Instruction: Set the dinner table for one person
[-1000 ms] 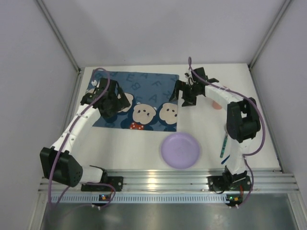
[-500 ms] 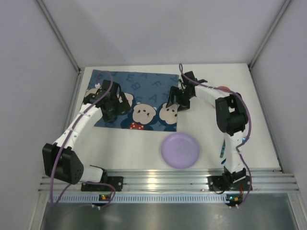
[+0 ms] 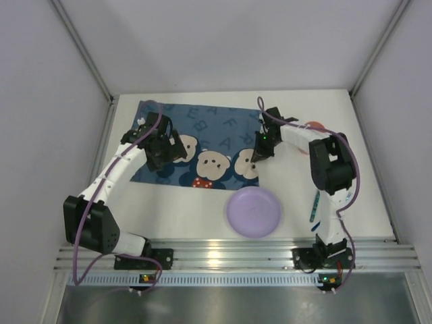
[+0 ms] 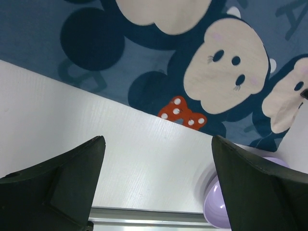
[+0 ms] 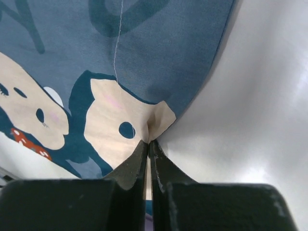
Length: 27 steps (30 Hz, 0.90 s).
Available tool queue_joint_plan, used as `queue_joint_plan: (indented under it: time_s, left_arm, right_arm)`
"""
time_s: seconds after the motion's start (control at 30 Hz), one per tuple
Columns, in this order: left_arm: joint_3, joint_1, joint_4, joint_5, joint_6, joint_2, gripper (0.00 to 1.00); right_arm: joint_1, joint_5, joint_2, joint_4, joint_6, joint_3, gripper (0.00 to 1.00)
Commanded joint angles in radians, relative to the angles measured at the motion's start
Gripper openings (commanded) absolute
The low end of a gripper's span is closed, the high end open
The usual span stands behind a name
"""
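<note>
The dinner table (image 3: 182,209) is a white tabletop with a ribbed aluminium rail along its near edge. A dark-blue cartoon-mouse placemat (image 3: 202,135) lies at its back left. My right gripper (image 3: 259,154) is shut on the placemat's right edge; the right wrist view shows its fingers (image 5: 149,140) pinching a puckered fold of the placemat (image 5: 144,57). My left gripper (image 3: 167,151) hovers open and empty over the placemat's left part. In the left wrist view the left gripper (image 4: 158,142) frames bare table (image 4: 110,154), below the placemat (image 4: 159,53).
A lilac plate (image 3: 253,211) sits near the front, just below the placemat, and shows in the left wrist view (image 4: 216,207). A teal utensil (image 3: 314,206) lies at the right by the right arm. A pinkish object (image 3: 314,126) is partly hidden behind that arm.
The right gripper has closed on the placemat's right edge and dragged the placemat to the right and a little nearer. The left gripper has shifted slightly right, still open.
</note>
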Motion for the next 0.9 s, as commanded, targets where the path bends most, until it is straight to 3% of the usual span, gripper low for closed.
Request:
queue_joint_plan:
  time_s: [0.0, 0.27, 0.47, 0.6, 0.63, 0.7, 0.73, 0.83, 0.87]
  left_arm:
    - [-0.020, -0.001, 0.026, 0.020, -0.023, -0.045, 0.97]
    - [-0.065, -0.002, 0.034, 0.028, -0.061, -0.100, 0.96]
    - [-0.096, -0.013, 0.038, 0.035, -0.074, -0.143, 0.96]
    - [-0.122, -0.072, 0.043, 0.011, -0.072, -0.148, 0.95]
    - [-0.125, -0.120, 0.047, 0.008, -0.071, -0.143, 0.95]
    - [-0.140, -0.175, 0.064, 0.008, -0.064, -0.113, 0.95]
    - [-0.145, -0.227, 0.072, 0.018, -0.063, -0.101, 0.95]
    - [-0.182, -0.324, 0.121, 0.041, -0.060, -0.041, 0.94]
    - [-0.191, -0.344, 0.139, 0.054, -0.055, -0.027, 0.94]
  right_arm:
    - [-0.087, 0.135, -0.151, -0.063, -0.084, -0.101, 0.00]
    - [-0.186, 0.197, -0.278, -0.115, -0.146, -0.230, 0.00]
    - [-0.213, 0.329, -0.335, -0.172, -0.140, -0.271, 0.00]
    - [-0.216, 0.410, -0.383, -0.189, -0.127, -0.313, 0.12]
    - [-0.216, 0.419, -0.390, -0.192, -0.123, -0.319, 0.31]
    - [-0.216, 0.424, -0.410, -0.195, -0.114, -0.330, 0.57]
    - [-0.215, 0.412, -0.433, -0.194, -0.114, -0.331, 0.80]
    - [-0.213, 0.379, -0.489, -0.197, -0.104, -0.337, 1.00]
    - [-0.209, 0.373, -0.504, -0.200, -0.098, -0.339, 1.00]
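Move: The placemat's right edge is pinched in the right hand, bound for bare table some 16 cm to that hand's right and 5 cm back. The spoon lies about 23 cm right and 15 cm back of the right hand, the cup 20 cm right and 8 cm ahead. From the left hand, hovering open some 15 cm above the table, the purple plate is roughly 30 cm right and 11 cm back; the placemat's middle is 14 cm ahead and 9 cm right. The placemat is dragged by its right edge across the table, the right hand pulling about 15 cm right towards the spoon while easing back and rolling upright; then those fingers open wide, let go and lift slightly. The open left hand creeps back, then swings right and back towards the plate, sinking a little and turning about 15 degrees clockwise. ##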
